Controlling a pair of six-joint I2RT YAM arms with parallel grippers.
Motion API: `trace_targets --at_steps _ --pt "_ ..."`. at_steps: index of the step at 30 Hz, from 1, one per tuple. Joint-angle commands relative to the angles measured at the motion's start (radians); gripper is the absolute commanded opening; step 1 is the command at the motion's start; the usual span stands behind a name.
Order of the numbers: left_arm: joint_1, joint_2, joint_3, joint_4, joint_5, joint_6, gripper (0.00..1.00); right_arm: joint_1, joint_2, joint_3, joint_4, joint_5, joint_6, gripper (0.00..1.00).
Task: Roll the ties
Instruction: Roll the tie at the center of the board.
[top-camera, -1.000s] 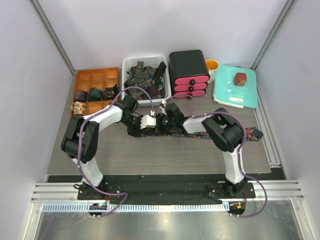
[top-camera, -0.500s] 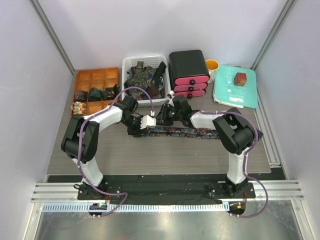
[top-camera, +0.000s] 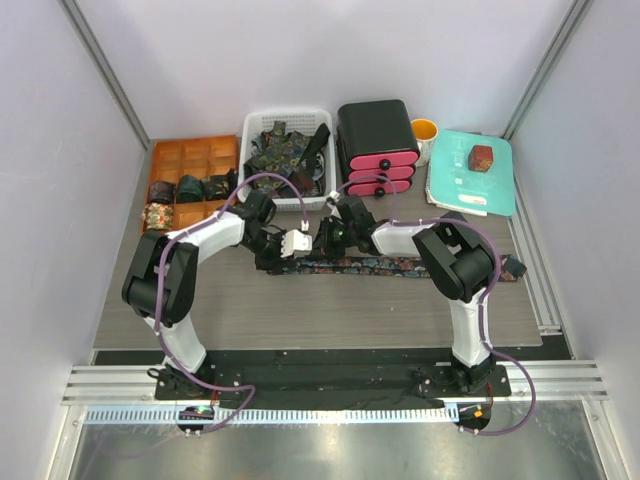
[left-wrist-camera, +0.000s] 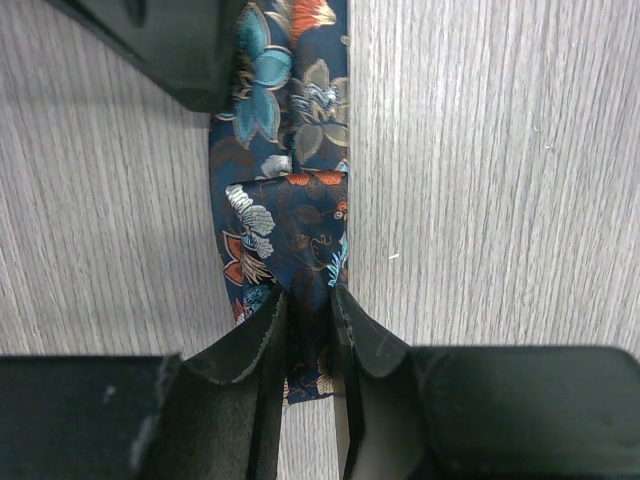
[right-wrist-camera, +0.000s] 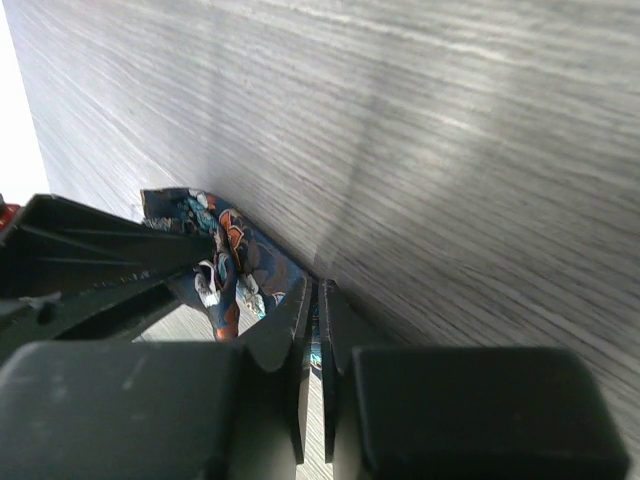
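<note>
A dark floral tie (top-camera: 392, 266) lies flat across the table, its tail reaching to the right past my right arm. My left gripper (top-camera: 308, 247) is shut on its left end. In the left wrist view the folded end of the tie (left-wrist-camera: 285, 170) runs down between the jaws of the left gripper (left-wrist-camera: 308, 300). My right gripper (top-camera: 325, 243) sits right against the left one. In the right wrist view the right gripper (right-wrist-camera: 312, 290) is shut on an edge of the tie (right-wrist-camera: 235, 255). More ties fill the white basket (top-camera: 288, 115).
An orange divided tray (top-camera: 190, 155) at the back left holds several rolled ties (top-camera: 190, 187). A black and pink drawer unit (top-camera: 378, 147), a yellow cup (top-camera: 425, 130) and a teal board (top-camera: 470, 185) bearing a small red-brown box (top-camera: 482, 157) stand at the back right.
My right gripper stayed shut and moved slightly to the right, still close to the left gripper. The left gripper tightened and barely moved.
</note>
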Motion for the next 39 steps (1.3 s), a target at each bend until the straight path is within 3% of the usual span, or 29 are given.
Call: trace_targets --at_steps 1,9,22,39 --pt "0.002 -0.053 -0.001 0.028 0.039 -0.042 0.22 0.007 -0.045 0.019 -0.004 -0.041 -0.054 0.11" --pt "0.003 -0.037 0.004 -0.001 0.041 -0.026 0.22 0.015 -0.053 0.001 0.008 -0.035 -0.105 0.11" --pt "0.003 0.017 0.018 -0.052 -0.002 0.008 0.24 0.016 -0.162 -0.078 0.161 -0.124 0.090 0.34" --pt "0.002 0.022 0.019 -0.063 -0.008 0.030 0.25 0.071 -0.048 -0.108 0.241 -0.085 0.174 0.38"
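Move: The left fingers already pinch the tie's small folded roll, about 1 cm to their right and 1 cm below. From the nearly shut right fingers the roll lies roughly 8 cm left, 3 cm back and 1 cm lower. The middle of the unrolled length is about 22 cm right and 3 cm back of them; the white basket stands some 23 cm ahead and 8 cm left, the black drawer box some 25 cm ahead and 14 cm right. Right hand rises about 6 cm opening, shifts back-left some 4 cm towards the left-held roll, then half sinks. ##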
